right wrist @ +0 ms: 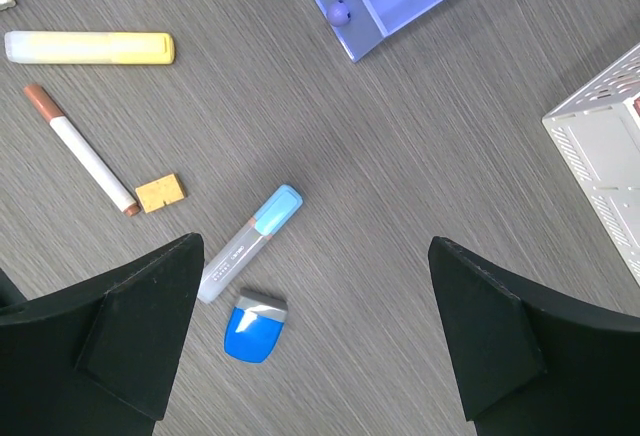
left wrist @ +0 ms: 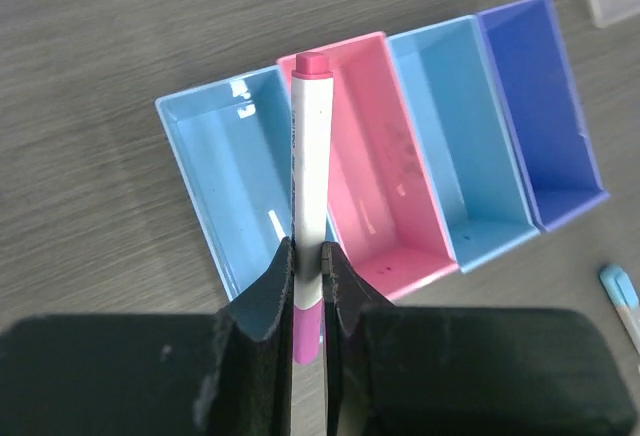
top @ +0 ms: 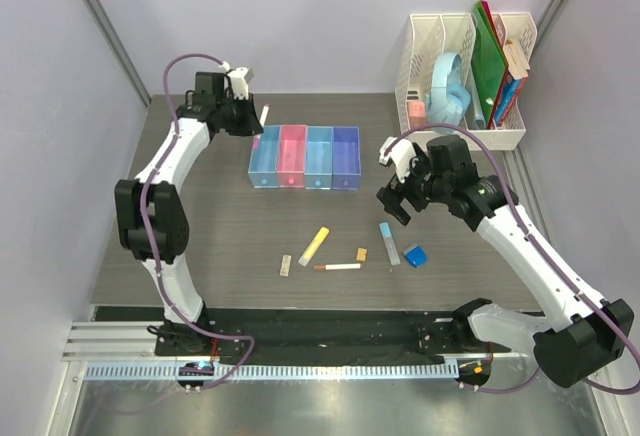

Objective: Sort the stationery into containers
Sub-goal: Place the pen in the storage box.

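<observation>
My left gripper (top: 247, 116) (left wrist: 308, 266) is shut on a white pen with pink ends (left wrist: 310, 146), held over the wall between the left light-blue bin (left wrist: 215, 166) and the pink bin (left wrist: 385, 186). The row of four containers (top: 292, 151) looks empty. My right gripper (top: 396, 202) (right wrist: 315, 246) hangs open above the table, holding nothing. Below it lie a pale blue stick (right wrist: 250, 241) and a blue wedge (right wrist: 255, 326). Further left are an orange block (right wrist: 159, 193), a brown-capped white pen (right wrist: 82, 151) and a yellow marker (right wrist: 90, 48). A beige block (top: 285, 265) lies leftmost.
A tall white mesh file rack (top: 465, 81) with green folders, books and a pair of pale blue headphones stands at the back right; its corner (right wrist: 600, 146) is near my right gripper. Walls close the table on the left, back and right.
</observation>
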Robot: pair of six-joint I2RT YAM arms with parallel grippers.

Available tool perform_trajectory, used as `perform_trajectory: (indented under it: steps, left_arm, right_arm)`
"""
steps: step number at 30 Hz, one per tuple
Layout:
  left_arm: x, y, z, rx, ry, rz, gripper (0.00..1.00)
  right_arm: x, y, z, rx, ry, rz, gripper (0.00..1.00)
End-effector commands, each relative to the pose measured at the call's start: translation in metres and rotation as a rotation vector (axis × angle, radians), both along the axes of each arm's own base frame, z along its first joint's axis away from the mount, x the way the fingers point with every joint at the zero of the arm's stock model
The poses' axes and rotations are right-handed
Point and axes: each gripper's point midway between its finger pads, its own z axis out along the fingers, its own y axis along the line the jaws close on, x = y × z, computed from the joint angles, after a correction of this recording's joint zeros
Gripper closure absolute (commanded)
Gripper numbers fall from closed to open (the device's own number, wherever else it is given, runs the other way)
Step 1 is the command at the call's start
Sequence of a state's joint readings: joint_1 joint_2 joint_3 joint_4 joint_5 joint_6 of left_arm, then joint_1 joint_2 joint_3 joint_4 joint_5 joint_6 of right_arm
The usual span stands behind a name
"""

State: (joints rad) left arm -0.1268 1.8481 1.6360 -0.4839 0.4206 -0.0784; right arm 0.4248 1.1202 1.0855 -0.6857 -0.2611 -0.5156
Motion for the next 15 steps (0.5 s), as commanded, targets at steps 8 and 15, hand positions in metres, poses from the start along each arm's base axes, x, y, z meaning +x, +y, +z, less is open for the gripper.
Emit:
perform_trajectory:
  steps: [8,15]
  left_arm:
    - [0.032,0.005,-0.076,0.095,0.171,0.158,1.00]
    - [0.032,0.002,-0.086,0.101,0.199,0.135,0.97]
  right_arm:
    - [-0.005,0.005,0.008,0.027,-0.021,0.022,0.01]
    - [-0.013,0.006,0.003,0.024,-0.004,0.058,0.00]
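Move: The left hand still grips the pen above the storage box. The middle of the box's leftmost, light-blue compartment lies about 15 cm below it, some 3 cm ahead and 1 cm to the right. At the same depth and height, the pink compartment's middle is roughly 9 cm to this hand's right, the next light-blue one about 17 cm. From the idle right hand, the leftmost compartment is about 24 cm ahead, 36 cm to the left and 17 cm below. Down, about 11 cm, the left hand brings the pen towards the leftmost light-blue compartment, easing forward some 2 cm at first, then sinking almost straight and slowing at the end. The wrist tips the fingers about 15 degrees steeper and turns slightly counter-clockwise, while the fingers stay shut on the pen's pink-capped half. ##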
